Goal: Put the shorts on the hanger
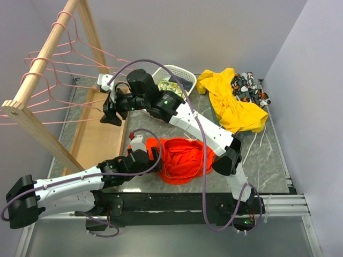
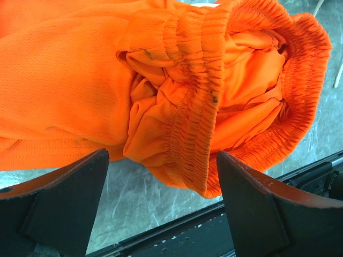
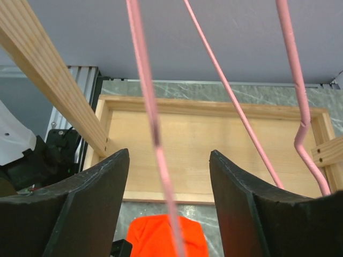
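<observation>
The orange-red shorts (image 1: 179, 159) lie bunched on the grey table near its front edge. In the left wrist view the gathered waistband (image 2: 195, 96) takes up the centre and right of the frame. My left gripper (image 1: 154, 154) is at their left end. It stands open (image 2: 163, 182), with the waistband's lower fold hanging between the fingers (image 2: 59, 198) and not pinched. Several pink wire hangers (image 1: 80, 64) hang from the wooden rail (image 1: 48, 48). My right gripper (image 1: 110, 111) is raised at their lower wires and open (image 3: 169, 187). One pink hanger wire (image 3: 153, 123) runs between its fingers without being clamped. The shorts (image 3: 166, 238) show below.
The rack's wooden base tray (image 1: 99, 139) and slanted post (image 1: 37, 128) fill the left side. At the back stand a white basket (image 1: 181, 75) holding a lemon-print cloth, a yellow garment (image 1: 230, 101) and a dark patterned cloth (image 1: 251, 88). Purple cables loop over both arms.
</observation>
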Tool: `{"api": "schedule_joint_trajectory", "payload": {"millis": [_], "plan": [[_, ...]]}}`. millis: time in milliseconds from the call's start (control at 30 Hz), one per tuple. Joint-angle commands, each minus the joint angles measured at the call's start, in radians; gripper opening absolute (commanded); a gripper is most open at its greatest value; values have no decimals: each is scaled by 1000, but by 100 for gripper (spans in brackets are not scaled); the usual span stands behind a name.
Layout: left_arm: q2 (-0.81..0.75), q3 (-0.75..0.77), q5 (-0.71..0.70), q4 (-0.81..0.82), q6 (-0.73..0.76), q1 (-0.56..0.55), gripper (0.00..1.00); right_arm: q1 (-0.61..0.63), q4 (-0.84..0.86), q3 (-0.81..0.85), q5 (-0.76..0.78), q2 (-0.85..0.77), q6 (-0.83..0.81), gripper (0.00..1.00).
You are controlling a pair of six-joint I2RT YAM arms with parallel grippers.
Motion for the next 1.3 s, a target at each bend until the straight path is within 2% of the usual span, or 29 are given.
{"api": "schedule_joint_trajectory", "payload": {"millis": [0, 67, 167, 200, 267, 300, 367, 400, 467, 767, 1033, 1267], "plan": [[-22, 3, 13, 21, 20, 6, 87, 11, 86, 21, -27, -30, 7, 62], [-24, 1, 13, 20, 22, 7, 87, 11, 86, 9, -37, -42, 8, 59], [-21, -2, 16, 23, 23, 9, 86, 16, 114, -27, -38, -65, 13, 49], [-21, 1, 19, 24, 27, 10, 86, 17, 117, -31, -36, -69, 15, 41], [-16, 6, 17, 20, 28, 10, 86, 22, 106, -27, -31, -65, 12, 34], [-15, 9, 17, 20, 30, 10, 86, 23, 105, -21, -30, -64, 11, 26], [-15, 12, 17, 20, 31, 12, 85, 25, 112, -22, -22, -64, 13, 17], [-15, 15, 16, 20, 31, 12, 85, 29, 116, -25, -5, -69, 15, 9], [-15, 18, 16, 20, 31, 12, 84, 32, 135, -31, 13, -78, 16, 1], [-12, 28, 10, 10, 31, 16, 83, 49, 229, -116, 50, -185, 18, 0], [-18, 28, 5, 9, 17, 19, 83, 49, 211, -172, 55, -257, 19, 0], [-25, 41, 3, 7, 25, 30, 85, 48, 220, -341, 84, -383, 30, 0]]}}
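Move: The right hand's fingers point left and already straddle the wire of the hanger nearest the robot, close to its right-hand end, about 1 cm left of the hand point and level with it. The next hanger's wire runs some 8 cm farther ahead. The shorts lie level ahead-to-back, about 20 cm right and 35 cm below; the tray's middle is roughly 10 cm ahead, 15 left and 36 below. From the left hand, that near wire is about 8 cm ahead, 10 left and 26 up. Edging only about 1 cm left and back, the right hand shuts its open fingers fully and pinches the nearest hanger's wire between the fingertips. Then, keeping the pinch, it rises about 6 cm while drawing back and then also right, some 3 to 5 cm each, its fingertips tipping up roughly 10 degrees, away from the tray. ##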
